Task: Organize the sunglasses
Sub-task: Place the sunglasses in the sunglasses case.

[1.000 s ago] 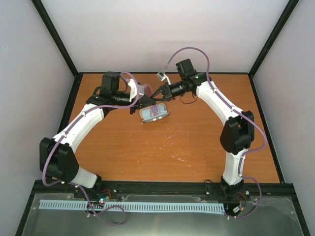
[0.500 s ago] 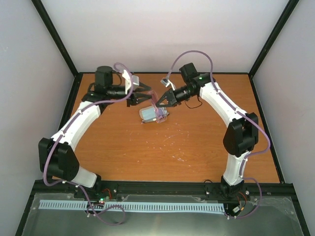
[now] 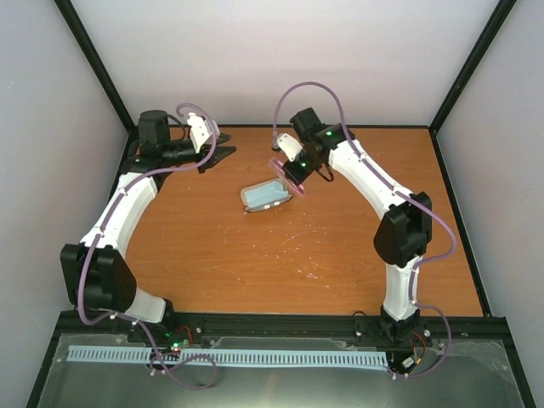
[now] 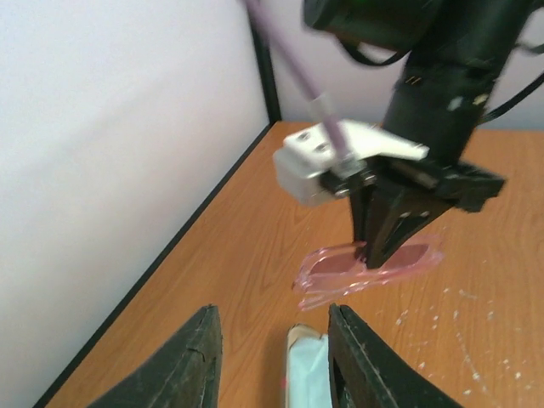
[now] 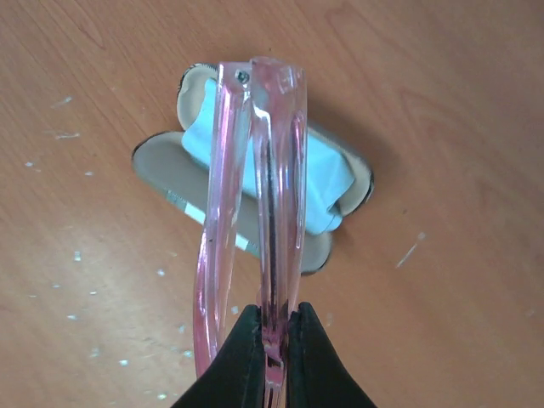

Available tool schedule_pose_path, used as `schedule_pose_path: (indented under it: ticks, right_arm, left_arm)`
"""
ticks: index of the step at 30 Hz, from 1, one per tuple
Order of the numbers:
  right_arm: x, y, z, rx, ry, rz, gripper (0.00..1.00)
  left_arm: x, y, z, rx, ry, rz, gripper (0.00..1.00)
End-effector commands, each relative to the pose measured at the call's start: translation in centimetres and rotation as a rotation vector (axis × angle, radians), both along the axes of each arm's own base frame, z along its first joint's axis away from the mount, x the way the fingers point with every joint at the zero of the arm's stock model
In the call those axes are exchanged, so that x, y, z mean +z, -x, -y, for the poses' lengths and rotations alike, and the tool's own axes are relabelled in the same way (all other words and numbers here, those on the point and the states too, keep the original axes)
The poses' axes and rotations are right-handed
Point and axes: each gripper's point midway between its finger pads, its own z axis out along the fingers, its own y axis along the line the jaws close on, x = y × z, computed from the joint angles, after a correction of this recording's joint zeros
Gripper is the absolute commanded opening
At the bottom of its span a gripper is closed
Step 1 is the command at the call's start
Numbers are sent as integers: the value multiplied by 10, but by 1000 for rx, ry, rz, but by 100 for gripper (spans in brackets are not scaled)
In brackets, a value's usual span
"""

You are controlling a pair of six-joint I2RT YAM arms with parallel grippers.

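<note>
The pink sunglasses (image 3: pixel 287 176) are folded and hang in the air just above the right end of the open grey case (image 3: pixel 252 204). My right gripper (image 3: pixel 294 168) is shut on them. In the right wrist view the fingertips (image 5: pixel 246 340) pinch the frame of the sunglasses (image 5: pixel 276 153) edge-on over the case (image 5: pixel 161 166) and the light blue cloth (image 5: pixel 327 183) lying in it. My left gripper (image 3: pixel 223 154) is open and empty at the back left, apart from the case. In its view (image 4: pixel 272 319) the sunglasses (image 4: pixel 336 270) hang ahead and the case end (image 4: pixel 299 336) lies below.
The black frame rail (image 3: pixel 127 161) and the white wall run close behind the left gripper. The orange table (image 3: pixel 297 255) carries small white specks in front of the case. A black cable loop (image 3: pixel 323 174) lies near the right wrist.
The sunglasses have been lowered toward the case and turned in my right gripper. My left arm has let go and drawn back to the far left corner.
</note>
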Motion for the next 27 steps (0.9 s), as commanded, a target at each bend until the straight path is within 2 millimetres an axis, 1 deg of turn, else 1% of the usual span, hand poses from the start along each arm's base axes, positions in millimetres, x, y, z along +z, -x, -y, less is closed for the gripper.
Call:
schedule_pose_path:
  ticks: [1,4,8,11,15,16,19,23,26,27]
  right_arm:
    - [10,-25,-16,177,162,266,3]
    - [5,-29,-28,254,195,284,3]
    - [0,-50,-31,314,290,390,3]
    - [-6,-51,-38,457,330,445,3]
    - [-14,-55,-45,558,346,460,3]
    - [-15,-54,-47,575,340,459,3]
    - [-25,-41,-47,627,335,425,3]
    - [-44,-13,-47,727,333,365,3]
    - [-64,0,-44,780,376,348,3]
    - [-68,1,-46,792,382,358,3]
  left_arm:
    - [-31,-21,-23,73,-65,-29,36]
    - [-41,-29,-34,99,-78,-45,35]
    - [-54,-34,-47,128,-83,-71,34]
    - [-61,-34,-52,132,-92,-84,33]
    - [-67,-33,-55,136,-100,-97,33]
    - [-68,-32,-55,137,-100,-100,33]
    - [-71,-32,-56,144,-99,-114,33]
    - [-74,-32,-56,152,-94,-132,33]
    - [-77,-30,-56,151,-86,-149,33]
    - [-77,-30,-55,150,-85,-150,33]
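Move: The open sunglasses case, which the pinched sunglasses are being taken to, lies about 6 cm ahead of the right hand, some 8 cm to its left and 17 cm below. The blue cloth rests in its far half, roughly 1 cm beyond the case's middle and level with it sideways. From the empty left hand the case is about 7 cm ahead, 7 cm to the right and 31 cm down. Still pinching the sunglasses, the right gripper works in over the open case: first about 5 cm forward and 4 cm left, then down, drawing back a few centimetres late on. All the while it turns some 40 degrees counter-clockwise, lining the glasses up with the case. The empty left hand sinks about 7 cm and shifts left and a little forward, fingers still partly open. ##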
